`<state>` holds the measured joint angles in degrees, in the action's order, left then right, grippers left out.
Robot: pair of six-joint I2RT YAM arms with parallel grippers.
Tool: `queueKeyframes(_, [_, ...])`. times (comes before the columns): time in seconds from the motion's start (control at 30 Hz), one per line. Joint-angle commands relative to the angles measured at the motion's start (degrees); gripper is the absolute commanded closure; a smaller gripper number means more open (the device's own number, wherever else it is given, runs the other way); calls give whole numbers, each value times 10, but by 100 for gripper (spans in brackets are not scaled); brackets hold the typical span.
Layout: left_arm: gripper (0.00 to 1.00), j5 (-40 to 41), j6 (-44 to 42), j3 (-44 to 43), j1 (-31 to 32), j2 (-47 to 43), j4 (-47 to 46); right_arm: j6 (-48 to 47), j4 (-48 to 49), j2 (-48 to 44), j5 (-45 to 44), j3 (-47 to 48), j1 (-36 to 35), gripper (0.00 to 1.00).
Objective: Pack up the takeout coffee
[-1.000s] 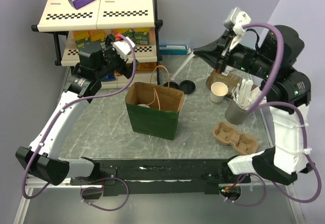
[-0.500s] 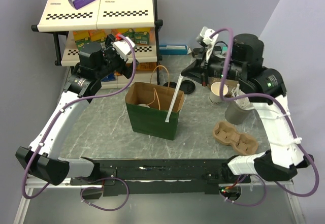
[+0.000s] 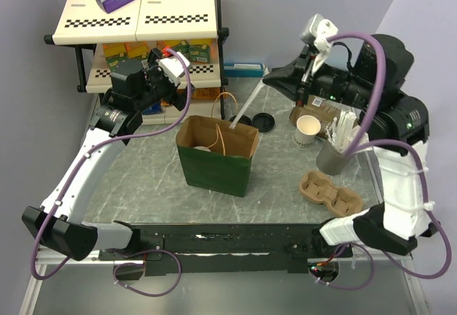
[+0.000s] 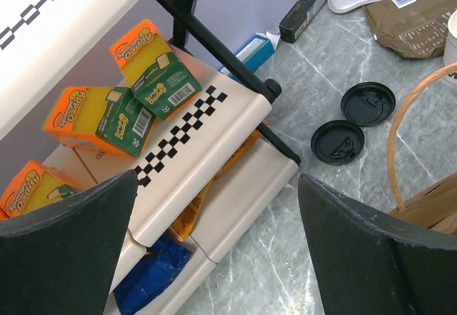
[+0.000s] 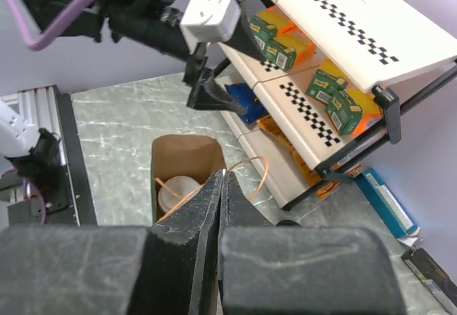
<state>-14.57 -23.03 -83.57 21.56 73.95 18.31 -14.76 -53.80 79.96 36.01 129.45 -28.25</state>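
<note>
One takeout coffee cup, white and lidless, stands on the table right of the green paper bag. Inside the bag rests another white cup, seen from above. My right gripper hangs above and behind the bag's right side, shut on a thin white stick that slants down toward the bag's back rim. In the right wrist view only a sliver of the stick shows at the pinched tips of the right gripper. My left gripper is open and holds nothing, beside the shelf rack.
A grey tumbler of white sticks and a brown pulp cup tray stand at the right. Two black lids lie behind the bag. A brown packet lies behind the cup. Sponge packs fill the rack's shelves.
The right gripper dipped down and left, bringing the stick across the bag's front, then rose back up and to the right. The left arm has stayed still.
</note>
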Motion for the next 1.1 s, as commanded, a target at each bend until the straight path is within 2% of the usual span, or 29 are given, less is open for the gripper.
queueKeyframes(0.0, [1,-5,7,-5,-2,-12,-20,-3,1,-19,0,-37,-4,100])
queueKeyframes(0.13, [0,-7,10,-4,-2,-13,-19,3,-4,-30,34,-111,-4,100])
queueKeyframes(0.3, [0,-7,8,-5,-2,-15,-15,3,-9,-26,54,-154,-4,100])
queueKeyframes(0.5, [1,-5,7,-2,-2,-20,-13,-3,-7,-26,43,-149,-4,100])
queueKeyframes(0.53, [1,-4,8,1,-1,-21,-13,-7,-23,-22,41,-148,-5,75])
queueKeyframes(0.57, [1,-5,8,1,-2,-21,-13,-15,-34,-14,37,-148,-6,56])
queueKeyframes(0.6, [0,-5,8,1,-2,-21,-13,-15,-41,-11,34,-144,-5,42])
queueKeyframes(0.63, [1,-5,9,-1,-2,-21,-13,-11,-46,-10,30,-144,-5,17])
queueKeyframes(0.67, [0,-5,8,-2,-2,-20,-13,-2,-43,-13,16,-147,-5,7])
queueKeyframes(0.7, [1,-4,8,-2,-2,-20,-13,6,-39,-15,4,-148,-5,0])
queueKeyframes(0.73, [0,-4,6,-1,-2,-21,-12,31,-27,-17,-16,-149,-5,0])
queueKeyframes(0.77, [1,-3,6,0,-2,-22,-12,49,-20,-20,-89,-153,-4,0])
queueKeyframes(0.87, [1,14,11,1,-2,-25,-14,118,-13,-11,-225,-139,-5,0])
queueKeyframes(0.9, [1,22,19,1,-2,-27,-23,130,-20,-3,-313,-127,-5,0])
queueKeyframes(1.0, [1,67,43,2,-7,-29,-37,143,-36,22,-426,-84,-5,0])
queueKeyframes(1.07, [0,101,68,4,-17,-33,-60,128,-5,16,-449,-96,-5,0])
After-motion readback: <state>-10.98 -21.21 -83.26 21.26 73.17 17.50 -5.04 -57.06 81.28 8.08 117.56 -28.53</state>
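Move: The right hand holds the white straw slanting down over the bag's mouth. The bag's middle lies about 5 cm ahead, 11 cm to the left and some 40 cm below. The two black lids lie beyond, about 28 cm ahead: one 2 cm to the left, the other 7 cm to the right. The paper cup stands 17 cm ahead and 22 cm to the right. From the idle left hand, the bag is about 10 cm back, 9 cm to the right and 26 cm below. Still pinching the white straw, the right hand pushes it down into the paper bag, sinking about 10 cm while the fingers tip down some 15 degrees. There the fingers open wide and let go of the straw; the empty hand then swings away, forward and to the right, turning clockwise by about 25 degrees. ##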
